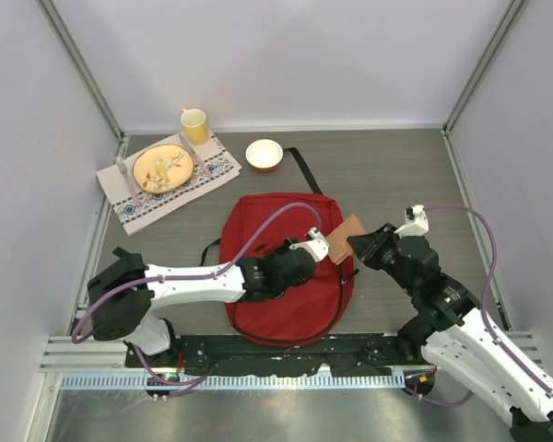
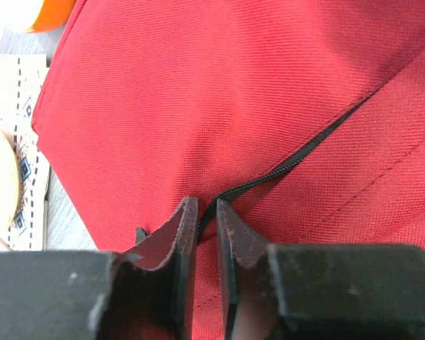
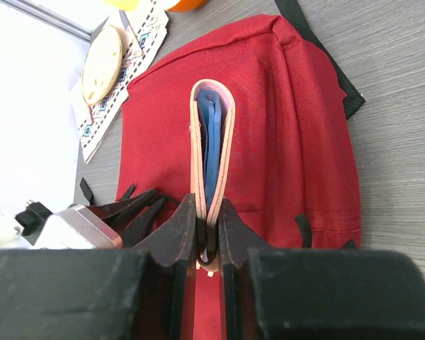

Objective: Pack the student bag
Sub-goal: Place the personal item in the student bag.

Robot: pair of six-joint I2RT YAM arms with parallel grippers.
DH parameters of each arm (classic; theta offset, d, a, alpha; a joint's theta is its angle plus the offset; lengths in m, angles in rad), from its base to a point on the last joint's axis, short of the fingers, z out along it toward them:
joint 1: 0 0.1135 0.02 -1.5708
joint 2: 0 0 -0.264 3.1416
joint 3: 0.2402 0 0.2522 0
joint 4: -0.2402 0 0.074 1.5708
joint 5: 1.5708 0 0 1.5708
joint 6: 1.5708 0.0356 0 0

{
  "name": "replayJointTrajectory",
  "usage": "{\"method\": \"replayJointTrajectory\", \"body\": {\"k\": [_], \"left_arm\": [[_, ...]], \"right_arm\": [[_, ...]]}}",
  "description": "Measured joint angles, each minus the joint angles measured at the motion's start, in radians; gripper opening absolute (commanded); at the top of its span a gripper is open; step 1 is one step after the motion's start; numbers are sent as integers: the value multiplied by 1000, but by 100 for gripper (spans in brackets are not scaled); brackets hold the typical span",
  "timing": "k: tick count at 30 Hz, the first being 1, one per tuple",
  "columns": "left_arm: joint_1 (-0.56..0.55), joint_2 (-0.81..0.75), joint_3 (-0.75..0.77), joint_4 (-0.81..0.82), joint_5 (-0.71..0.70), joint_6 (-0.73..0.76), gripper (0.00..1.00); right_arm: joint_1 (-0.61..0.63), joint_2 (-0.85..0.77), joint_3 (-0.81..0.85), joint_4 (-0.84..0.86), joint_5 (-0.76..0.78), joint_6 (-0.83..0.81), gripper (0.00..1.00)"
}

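The dark-red student bag (image 1: 286,285) lies flat in the middle of the table. My left gripper (image 1: 328,250) rests on its right upper part. In the left wrist view it (image 2: 207,205) is pinched almost shut on the bag's black zipper line (image 2: 297,161), against the red fabric (image 2: 198,92). My right gripper (image 1: 359,245) is shut on a tan leather case (image 1: 348,232) just right of the left gripper. In the right wrist view the gripper (image 3: 208,212) holds the case (image 3: 230,142) edge-on over the bag (image 3: 290,142), and blue contents show inside it.
A patterned placemat (image 1: 134,210) with a yellow plate (image 1: 161,168) and cutlery lies at the back left. A yellow mug (image 1: 195,124) and a small bowl (image 1: 264,154) stand behind the bag. A black strap (image 1: 304,170) trails from the bag's top. Walls enclose the table.
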Motion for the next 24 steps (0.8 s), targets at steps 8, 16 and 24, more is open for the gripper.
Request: {"method": "replayJointTrajectory", "body": {"k": [8, 16, 24], "left_arm": [[-12, 24, 10, 1, 4, 1, 0], [-2, 35, 39, -10, 63, -39, 0], [89, -27, 39, -13, 219, -139, 0]], "right_arm": [[0, -3, -1, 0, 3, 9, 5], [0, -19, -3, -5, 9, 13, 5], [0, -40, -3, -15, 16, 14, 6]]}}
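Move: The student bag's zipped pocket edge lies practically between the left fingertips, about 1 cm ahead and 1 cm below. The pocket's slit runs off rightward, its middle some 5 cm right, 1 cm ahead and 2 cm down. The wallet, in the right fingers, is about 12 cm to the right, 1 cm ahead and 6 cm higher; the bowl stands 20 cm ahead and 6 cm left. From the right hand, the pocket edge lies 12 cm left, level fore-and-aft, 9 cm below. The pocket's zipped edge is pinched at the left end of its slit as the left fingers, already part shut, close fully while easing down half a centimetre. The left hand then creeps about 1.5 cm right towards the wallet and finally lifts about 1 cm with a little forward, the wrist rolling its left side down and tipping the fingers down, some 15 degrees in all. The right hand keeps the wallet held almost still over the bag. ##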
